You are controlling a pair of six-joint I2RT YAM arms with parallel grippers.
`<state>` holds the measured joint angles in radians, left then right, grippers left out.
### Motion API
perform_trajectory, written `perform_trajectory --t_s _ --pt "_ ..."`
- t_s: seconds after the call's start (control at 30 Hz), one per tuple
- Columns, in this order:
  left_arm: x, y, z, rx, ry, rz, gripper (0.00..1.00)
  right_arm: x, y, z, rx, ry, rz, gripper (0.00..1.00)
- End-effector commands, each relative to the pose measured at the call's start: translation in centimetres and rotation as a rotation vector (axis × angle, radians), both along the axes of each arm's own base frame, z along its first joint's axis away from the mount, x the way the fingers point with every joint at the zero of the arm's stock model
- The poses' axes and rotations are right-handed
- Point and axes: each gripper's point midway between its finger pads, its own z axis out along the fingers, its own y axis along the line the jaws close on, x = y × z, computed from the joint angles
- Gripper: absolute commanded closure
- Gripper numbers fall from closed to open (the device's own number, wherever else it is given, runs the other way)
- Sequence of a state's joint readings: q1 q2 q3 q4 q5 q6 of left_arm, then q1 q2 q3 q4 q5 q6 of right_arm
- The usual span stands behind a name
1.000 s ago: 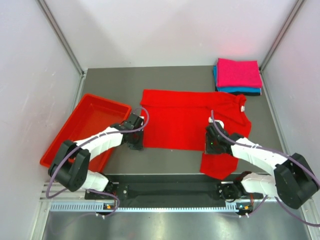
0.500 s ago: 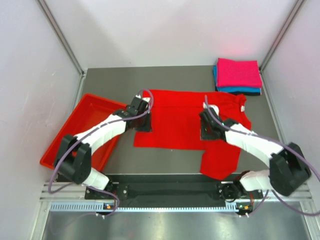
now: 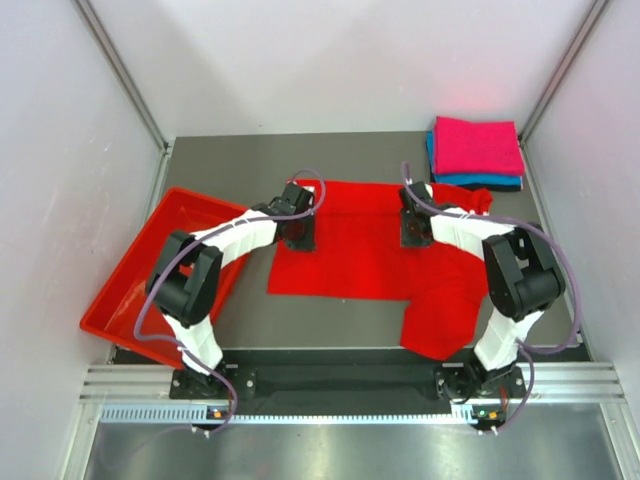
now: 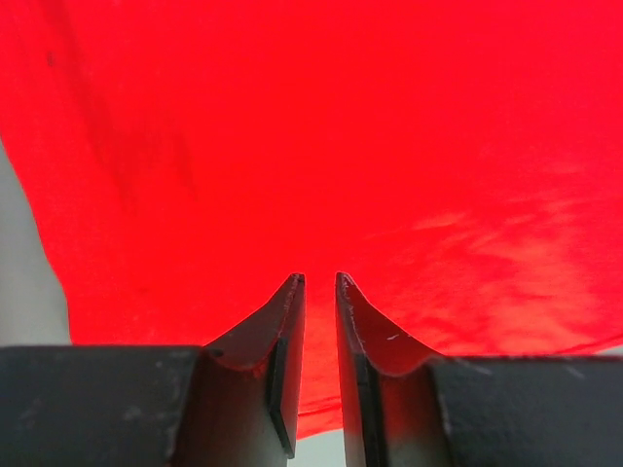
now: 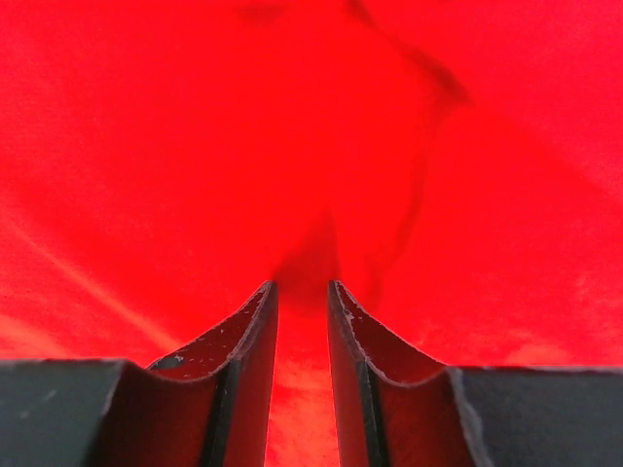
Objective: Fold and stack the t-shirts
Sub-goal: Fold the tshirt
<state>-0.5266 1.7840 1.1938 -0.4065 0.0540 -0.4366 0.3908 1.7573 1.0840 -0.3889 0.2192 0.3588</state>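
Observation:
A bright red t-shirt [image 3: 360,255] lies spread flat mid-table, with one sleeve [image 3: 440,322] reaching toward the near edge. My left gripper [image 3: 303,232] sits low over its far-left part and my right gripper [image 3: 412,228] over its far-right part. In the left wrist view the left gripper [image 4: 318,277] has a narrow gap, and flat red cloth [image 4: 341,126] lies beyond and under it. The right gripper [image 5: 302,284] also shows a narrow gap, and a dark crease runs through the cloth [image 5: 195,146] at its tips. A folded magenta t-shirt [image 3: 478,145] tops a teal one [image 3: 465,181] at the far right.
A rigid red tray [image 3: 125,285] lies tilted at the table's left, beside the left arm. The folded stack fills the far right corner, close to the right wall. Bare grey table [image 3: 240,160] shows beyond the red shirt and in front of it.
Both grippers have travelled from the shirt's near edge toward its far part. The shirt's outline has stayed in place over the last half second.

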Motion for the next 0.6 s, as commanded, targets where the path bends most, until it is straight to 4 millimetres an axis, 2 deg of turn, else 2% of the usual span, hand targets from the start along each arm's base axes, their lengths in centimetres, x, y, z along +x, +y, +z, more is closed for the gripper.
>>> perform_trajectory --t_s 0.0,0.07,0.1,0.13,0.17,0.23,0.3,0.33,0.4,0.43,0.57 --pt "-0.4 1.0 -1.5 0.029 0.012 0.031 0.76 -0.3 0.6 -0.1 0.031 -0.018 0.012 0.73" --pt "-1.8 1.0 -2.1 0.021 0.053 0.010 0.78 -2.1 0.2 -1.1 0.024 0.009 -0.003 0.72" --pt "-3.1 1.5 -3.0 0.038 0.081 0.019 0.78 -2.7 0.1 -1.4 0.024 0.017 -0.012 0.72" --pt "-3.5 1.8 -3.3 0.046 0.078 0.028 0.78 -3.4 0.0 -1.7 0.020 0.032 -0.015 0.73" --pt "-4.8 2.8 -4.0 0.069 0.089 0.047 0.78 -4.6 -0.4 -2.4 0.003 0.058 -0.019 0.73" --pt "-6.0 3.5 -4.5 0.075 0.104 0.054 0.77 -5.8 -0.5 -2.9 0.010 0.076 -0.029 0.73" --pt "-7.2 5.0 -5.3 0.114 0.112 0.075 0.77 -7.8 -0.6 -3.6 0.011 0.101 -0.027 0.73" --pt "-7.5 5.2 -5.0 0.112 0.106 0.079 0.77 -9.0 -0.5 -3.8 0.009 0.111 -0.012 0.73" --pt "-9.0 5.8 -5.6 0.117 0.134 0.085 0.77 -10.2 -0.3 -3.9 0.021 0.119 -0.016 0.73" --pt "-9.3 5.8 -5.2 0.103 0.123 0.084 0.77 -11.4 -0.2 -4.3 0.016 0.131 -0.002 0.73" --pt "-11.9 6.4 -5.2 0.085 0.145 0.097 0.77 -13.5 0.2 -3.9 0.039 0.122 -0.004 0.72"
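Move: The red t-shirt lies flat under both open grippers, its surface about 4 cm below the left and 1 cm below the right. Its near-left corner is about 11 cm back and 8 cm left of the left hand, with the red bin's middle some 29 cm left and 7 cm back. From the right hand, the corner between near hem and sleeve lies about 12 cm back and 2 cm left, the sleeve 19 cm back and 6 cm right, and the folded stack 21 cm ahead and 14 cm right. Smooth the shirt towards the base with both grippers, partly open throughout. Bring the left fingertips down about 3.5 cm onto the cloth while already drawing back, then sweep low towards the near-left corner, 8 cm back and some 4 cm left in all. Settle the right tips about 1 cm down onto the cloth and drag them back about 7 cm towards the near hem, slowly at first, then faster. ##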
